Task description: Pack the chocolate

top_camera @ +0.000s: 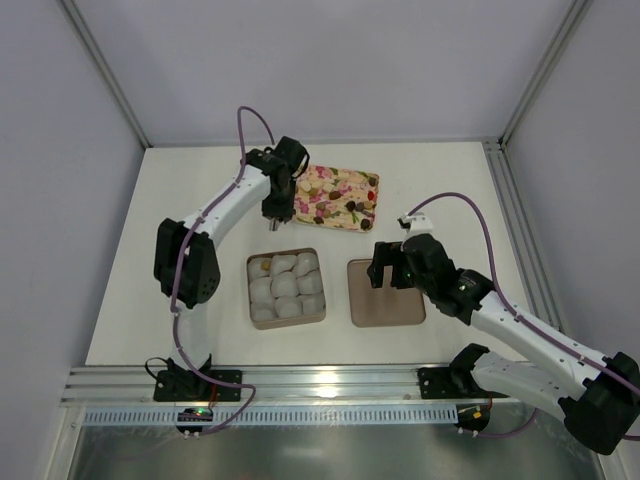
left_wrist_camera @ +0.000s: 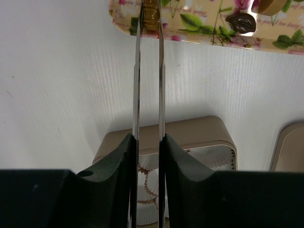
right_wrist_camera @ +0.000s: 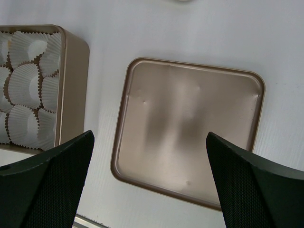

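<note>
The chocolate lies on a floral tray (top_camera: 340,200) at the back; a dark piece (left_wrist_camera: 241,21) and a tan piece (left_wrist_camera: 268,5) show on the tray (left_wrist_camera: 213,33). My left gripper (top_camera: 274,222) hangs at the tray's near left corner. Its thin metal blades (left_wrist_camera: 151,8) press on both sides of a tan-gold chocolate (left_wrist_camera: 151,18). The brown box (top_camera: 286,288) of white paper cups lies below it, with a tan piece (top_camera: 262,266) in its far left cup. My right gripper (right_wrist_camera: 149,137) stands wide open above the box lid (right_wrist_camera: 190,128).
The lid (top_camera: 386,292) lies upside down to the right of the box. The box wall (right_wrist_camera: 71,85) and its cups show at the left of the right wrist view. An aluminium rail runs along the near table edge, and frame posts stand at the back corners.
</note>
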Available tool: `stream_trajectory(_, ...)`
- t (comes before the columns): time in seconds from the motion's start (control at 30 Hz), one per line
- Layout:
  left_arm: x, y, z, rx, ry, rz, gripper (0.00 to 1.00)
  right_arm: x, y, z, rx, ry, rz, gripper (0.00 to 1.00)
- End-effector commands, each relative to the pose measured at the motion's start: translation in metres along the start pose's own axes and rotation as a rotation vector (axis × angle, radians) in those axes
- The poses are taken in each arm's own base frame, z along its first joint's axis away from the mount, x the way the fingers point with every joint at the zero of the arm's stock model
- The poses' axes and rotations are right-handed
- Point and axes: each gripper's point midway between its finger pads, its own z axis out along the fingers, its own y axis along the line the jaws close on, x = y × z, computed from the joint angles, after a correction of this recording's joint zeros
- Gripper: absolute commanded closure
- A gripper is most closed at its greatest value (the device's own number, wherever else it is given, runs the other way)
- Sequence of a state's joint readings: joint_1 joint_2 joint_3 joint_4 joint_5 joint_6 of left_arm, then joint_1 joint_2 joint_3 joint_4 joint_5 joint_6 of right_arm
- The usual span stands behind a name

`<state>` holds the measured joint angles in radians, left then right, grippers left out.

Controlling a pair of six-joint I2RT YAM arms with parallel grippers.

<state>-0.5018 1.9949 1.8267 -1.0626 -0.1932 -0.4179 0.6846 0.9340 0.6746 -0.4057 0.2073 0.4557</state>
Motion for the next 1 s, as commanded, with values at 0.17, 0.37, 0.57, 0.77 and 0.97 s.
stream_trajectory(0.17,-0.026,0.005,-0.031,0.006,-0.093,-0.003,0.81,-0.008,0.0,0.002,0.005,-0.028,0.014,0.0)
stream_trajectory(0.37,-0.028,0.005,-0.038,0.014,-0.103,-0.008,0.83,-0.008,0.0,0.003,0.008,-0.028,0.016,0.0)
stream_trajectory(0.57,-0.029,0.004,-0.052,0.04,-0.119,-0.018,0.83,-0.009,0.0,0.004,0.006,-0.028,0.014,0.0)
stream_trajectory(0.77,-0.023,0.005,-0.074,0.075,-0.131,-0.023,0.84,-0.011,0.003,0.006,-0.001,-0.028,0.017,0.0)
stream_trajectory(0.97,-0.003,0.007,-0.096,0.122,-0.121,-0.026,0.83,-0.013,0.006,0.008,-0.006,-0.023,0.019,0.0)
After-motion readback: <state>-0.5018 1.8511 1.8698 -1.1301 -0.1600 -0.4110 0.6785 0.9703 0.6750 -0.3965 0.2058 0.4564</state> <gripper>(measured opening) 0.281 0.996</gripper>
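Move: The left hand already grips the tongs, whose tips straddle a chocolate at the tray's near-left corner, about 5 cm ahead of the hand and some 10 cm below. Another dark chocolate lies roughly 4 cm ahead and 9 cm right, the tray's middle about 9 cm ahead and 11 cm right, and the packing box about 14 cm back and 1 cm right, all at similar depth. From the right hand, the first chocolate is some 20 cm ahead, 21 cm left and 11 cm below. Upward goes the left hand, first about 1.5 cm, then a pause, then faster to some 6.5 cm in all while easing 1.5 cm back towards the packing box and tilting slightly. Its fingers keep squeezing the tongs, the tips still pinching the chocolate by its sides as it comes away from the tray. ##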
